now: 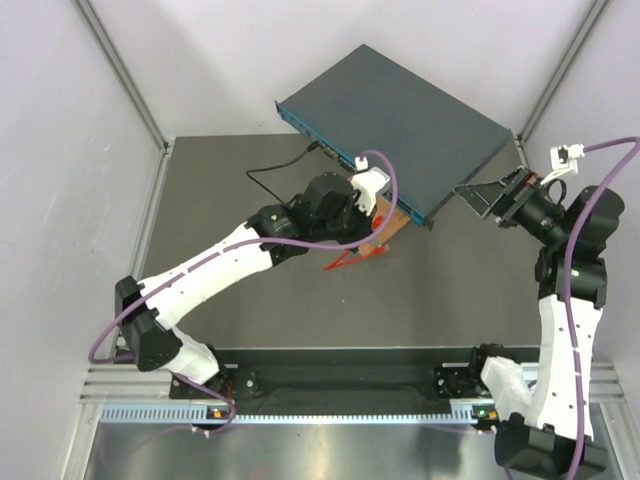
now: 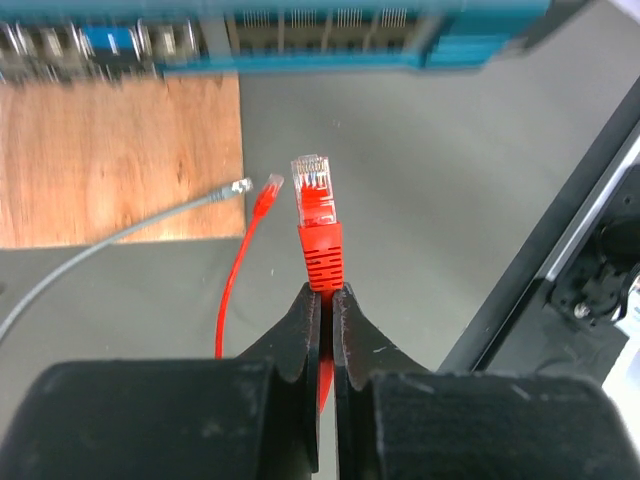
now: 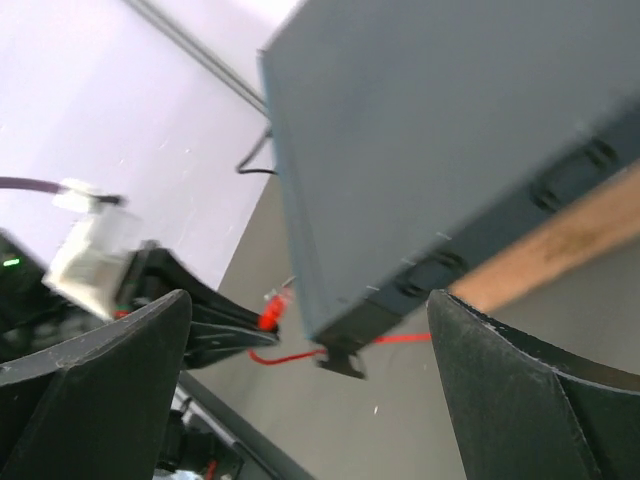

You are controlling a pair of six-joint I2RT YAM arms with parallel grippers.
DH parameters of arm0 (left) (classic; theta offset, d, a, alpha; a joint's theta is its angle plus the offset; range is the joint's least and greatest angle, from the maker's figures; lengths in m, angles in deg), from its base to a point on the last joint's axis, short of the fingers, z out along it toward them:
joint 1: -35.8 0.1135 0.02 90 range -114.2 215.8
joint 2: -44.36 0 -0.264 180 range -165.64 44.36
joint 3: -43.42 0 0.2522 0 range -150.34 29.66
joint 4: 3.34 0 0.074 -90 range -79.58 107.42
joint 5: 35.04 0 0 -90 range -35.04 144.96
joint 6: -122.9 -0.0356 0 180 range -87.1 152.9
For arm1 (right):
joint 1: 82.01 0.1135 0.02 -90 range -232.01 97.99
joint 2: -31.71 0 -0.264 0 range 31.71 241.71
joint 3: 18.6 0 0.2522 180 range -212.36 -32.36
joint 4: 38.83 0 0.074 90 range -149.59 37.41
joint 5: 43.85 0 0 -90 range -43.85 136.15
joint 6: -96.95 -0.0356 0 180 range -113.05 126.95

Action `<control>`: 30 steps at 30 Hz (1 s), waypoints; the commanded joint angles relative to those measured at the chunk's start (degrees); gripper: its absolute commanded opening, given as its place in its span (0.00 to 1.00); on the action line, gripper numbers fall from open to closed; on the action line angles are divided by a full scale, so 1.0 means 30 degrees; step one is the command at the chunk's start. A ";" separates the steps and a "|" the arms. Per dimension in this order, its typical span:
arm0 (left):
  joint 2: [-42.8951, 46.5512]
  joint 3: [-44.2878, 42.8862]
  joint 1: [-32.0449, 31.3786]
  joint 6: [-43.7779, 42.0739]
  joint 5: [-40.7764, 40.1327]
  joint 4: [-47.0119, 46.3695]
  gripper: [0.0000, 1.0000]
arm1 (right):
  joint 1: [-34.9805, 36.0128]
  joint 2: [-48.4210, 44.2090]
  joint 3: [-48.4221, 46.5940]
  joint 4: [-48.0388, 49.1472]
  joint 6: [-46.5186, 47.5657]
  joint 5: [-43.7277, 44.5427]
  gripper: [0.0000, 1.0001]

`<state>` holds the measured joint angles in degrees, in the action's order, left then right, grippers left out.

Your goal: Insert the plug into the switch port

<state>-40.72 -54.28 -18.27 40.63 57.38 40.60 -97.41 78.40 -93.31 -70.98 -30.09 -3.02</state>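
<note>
The plug [image 2: 312,186], a clear connector with a red boot, points up toward the row of switch ports [image 2: 300,20] on the front face of the dark blue-grey box [image 1: 400,115], with a gap of table between them. My left gripper [image 2: 326,292] is shut on the plug's boot, and the thin red cable [image 2: 232,285] loops down to the left. From above, the left gripper [image 1: 383,222] sits just in front of the box's front face. My right gripper [image 3: 310,300] is open, its fingers to the right of the box's right front corner [image 3: 345,330] without touching it.
A wooden board [image 2: 120,160] lies under the box's front edge. On it lies a grey cable's connector [image 2: 240,186], and just beside it on the table a second red connector [image 2: 268,195]. A black cable [image 1: 275,178] runs to the box's left end. White walls enclose the dark table [image 1: 300,310].
</note>
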 commanded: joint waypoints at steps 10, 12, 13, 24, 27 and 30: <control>-0.1083 -0.2487 -0.0026 -0.0144 0.0425 0.0606 0.00 | -0.0903 0.2420 0.4464 0.7770 -0.5789 -0.1921 1.00; -0.1404 -0.2546 -0.0026 -0.0463 0.0775 0.0781 0.00 | -0.0786 0.2801 0.4816 0.9196 -0.6255 -0.2067 1.00; -0.1551 -0.2692 -0.0026 -0.0495 0.0719 0.0840 0.00 | -0.0785 0.2890 0.4992 0.9439 -0.6461 -0.2068 1.00; -0.2461 -0.3981 0.0325 -0.0993 0.0308 0.1338 0.00 | 0.0825 0.4619 0.3969 0.9998 -0.5411 -0.2039 0.86; -0.2432 -0.4186 0.0530 -0.1169 0.0948 0.1543 0.00 | 0.1264 0.4737 0.3939 0.9881 -0.5117 -0.1893 0.77; -0.2548 -0.4508 0.0852 -0.1257 0.1333 0.1894 0.00 | 0.1499 0.4825 0.3910 0.9676 -0.4853 -0.1717 0.65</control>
<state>-48.92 -64.53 -16.61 37.96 59.65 45.80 -94.02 93.03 -78.27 -44.87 -46.52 -8.44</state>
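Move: My left hand already holds the red plug; the switch ports lie about 7 cm ahead and 6 to the right, some 2 lower. On the table roughly 16 cm below that hand are the loose red plug, 7 ahead and 6 right, and the grey plug, 8 ahead and 4 right. For my open right hand, the switch's near right corner is about 4 cm ahead, 6 left and 10 below, and the held red plug 2 ahead, 18 left and 10 below. I drop my right hand some 8 cm and reach about 5 cm forward beside the switch's near right corner, drifting slightly right, then left; its fingers tip down, its left side rolls up, and the wide jaws start closing late. My left hand keeps its pinch on the red plug and eases forward and right towards the ports, rising a little, dipping, then coming back up to its starting height. ##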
